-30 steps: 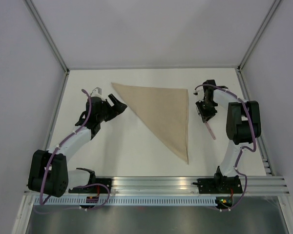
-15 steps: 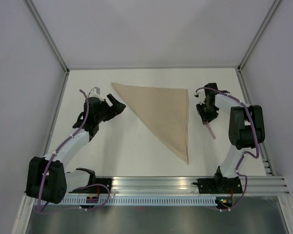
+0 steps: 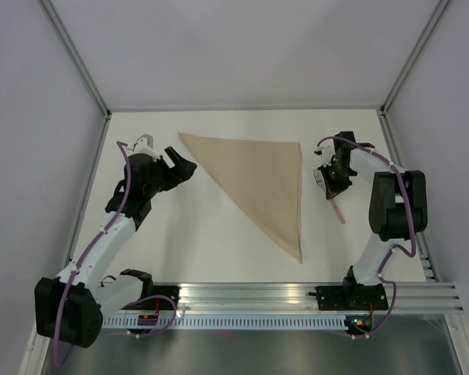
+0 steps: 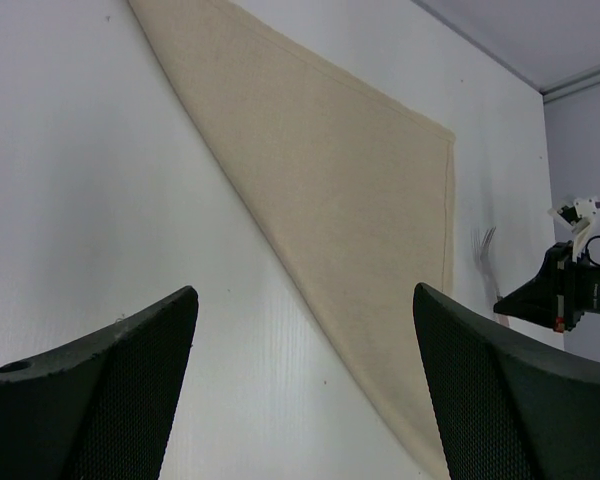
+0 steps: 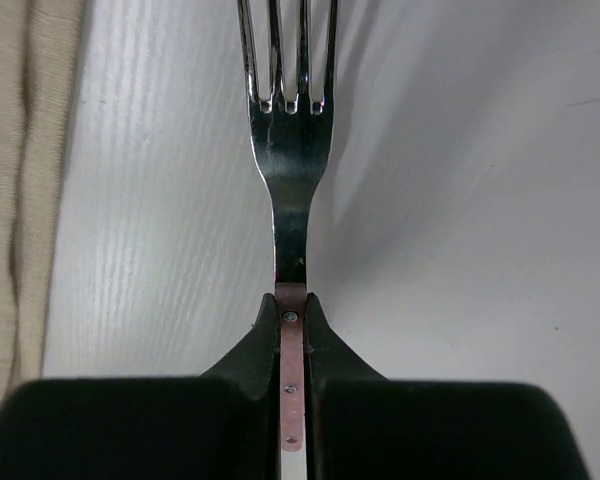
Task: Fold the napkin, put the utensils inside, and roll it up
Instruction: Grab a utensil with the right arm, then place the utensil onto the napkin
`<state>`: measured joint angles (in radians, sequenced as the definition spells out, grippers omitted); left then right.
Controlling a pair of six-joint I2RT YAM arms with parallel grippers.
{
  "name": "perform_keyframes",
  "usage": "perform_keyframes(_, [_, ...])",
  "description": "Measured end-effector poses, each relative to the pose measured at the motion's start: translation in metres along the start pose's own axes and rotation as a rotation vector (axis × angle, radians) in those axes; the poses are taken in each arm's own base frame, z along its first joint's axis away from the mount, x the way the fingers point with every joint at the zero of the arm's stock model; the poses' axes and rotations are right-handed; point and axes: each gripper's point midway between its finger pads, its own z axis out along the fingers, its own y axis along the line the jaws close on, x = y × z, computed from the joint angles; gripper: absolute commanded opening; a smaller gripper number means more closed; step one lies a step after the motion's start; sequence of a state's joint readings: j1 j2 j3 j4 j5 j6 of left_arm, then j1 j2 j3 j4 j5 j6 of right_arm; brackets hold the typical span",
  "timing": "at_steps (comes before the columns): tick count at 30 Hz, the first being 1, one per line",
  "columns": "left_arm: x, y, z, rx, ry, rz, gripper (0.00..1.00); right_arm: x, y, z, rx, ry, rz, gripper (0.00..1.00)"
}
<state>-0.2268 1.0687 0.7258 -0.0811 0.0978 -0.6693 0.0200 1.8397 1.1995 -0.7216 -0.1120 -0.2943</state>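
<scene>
The tan napkin (image 3: 262, 183) lies flat, folded into a triangle, in the middle of the table; it also fills the upper part of the left wrist view (image 4: 320, 190). A fork (image 5: 290, 150) with a pink handle and silver tines sits to the right of the napkin's right edge (image 3: 333, 197). My right gripper (image 5: 292, 305) is shut on the fork's handle just below the neck, tines pointing away from the wrist. My left gripper (image 4: 305, 300) stands open over bare table, left of the napkin's long folded edge (image 3: 181, 166).
A white table (image 3: 187, 242) is bounded by grey walls on three sides and a metal rail (image 3: 297, 295) at the near edge. The napkin's right edge (image 5: 20, 200) lies close to the left of the fork.
My right gripper has shut on the fork's handle and shifted slightly toward the back. The left arm has risen beside the napkin, still open.
</scene>
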Motion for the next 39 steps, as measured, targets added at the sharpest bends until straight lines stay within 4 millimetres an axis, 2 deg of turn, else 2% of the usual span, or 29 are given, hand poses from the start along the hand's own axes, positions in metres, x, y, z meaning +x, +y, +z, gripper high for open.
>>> perform_keyframes(3, [-0.015, -0.010, -0.014, 0.012, -0.035, 0.019, 0.92, -0.017, 0.005, -0.019, -0.017, -0.023, -0.008, 0.00])
perform_keyframes(6, [-0.035, -0.026, -0.032, 0.042, -0.084, 0.038, 0.92, -0.064, 0.015, -0.053, -0.019, -0.129, -0.043, 0.00])
perform_keyframes(8, [-0.046, -0.036, -0.044, 0.065, -0.114, 0.047, 0.92, -0.095, 0.031, -0.073, -0.025, -0.207, -0.076, 0.00])
perform_keyframes(10, [-0.056, -0.046, -0.056, 0.085, -0.142, 0.055, 0.92, -0.120, 0.058, -0.091, -0.047, -0.271, -0.120, 0.00])
perform_keyframes(13, [-0.065, -0.054, -0.069, 0.102, -0.165, 0.063, 0.92, -0.140, 0.112, -0.100, -0.112, -0.296, -0.185, 0.00])
perform_keyframes(15, [-0.067, -0.056, -0.075, 0.103, -0.170, 0.067, 0.92, -0.155, 0.154, -0.092, -0.168, -0.294, -0.231, 0.00])
perform_keyframes(18, [-0.066, -0.053, -0.083, 0.089, -0.169, 0.077, 0.92, -0.164, 0.207, -0.064, -0.204, -0.254, -0.302, 0.01])
perform_keyframes(22, [-0.065, -0.047, -0.093, 0.058, -0.173, 0.090, 0.92, -0.148, 0.259, -0.023, -0.233, -0.152, -0.370, 0.00])
perform_keyframes(24, [-0.065, -0.045, -0.098, 0.046, -0.180, 0.095, 0.92, -0.148, 0.279, -0.007, -0.250, -0.131, -0.392, 0.00])
perform_keyframes(26, [-0.064, -0.043, -0.102, 0.040, -0.180, 0.098, 0.92, -0.149, 0.289, 0.002, -0.259, -0.119, -0.398, 0.01])
perform_keyframes(30, [-0.063, -0.041, -0.105, 0.031, -0.179, 0.101, 0.92, -0.151, 0.292, 0.012, -0.266, -0.102, -0.371, 0.00])
perform_keyframes(39, [-0.057, -0.034, -0.101, -0.002, -0.153, 0.100, 0.92, -0.147, 0.297, 0.014, -0.284, -0.086, -0.337, 0.00])
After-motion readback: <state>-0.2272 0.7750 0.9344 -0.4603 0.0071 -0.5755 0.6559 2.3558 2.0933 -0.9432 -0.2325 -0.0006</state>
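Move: The right hand already grips the fork just above the table. The folded napkin's middle lies about 24 cm to its left and 6 cm ahead, some 2 cm below; the napkin's right edge is 10 cm left and 2 cm back, its diagonal edge about 31 cm left and level with the hand. From the left hand, the napkin's middle is roughly 23 cm right, 4 cm ahead and 17 cm below. Right hand lifts the held fork, swings some 33 cm left, sinks over the napkin; left hand rises clear. ##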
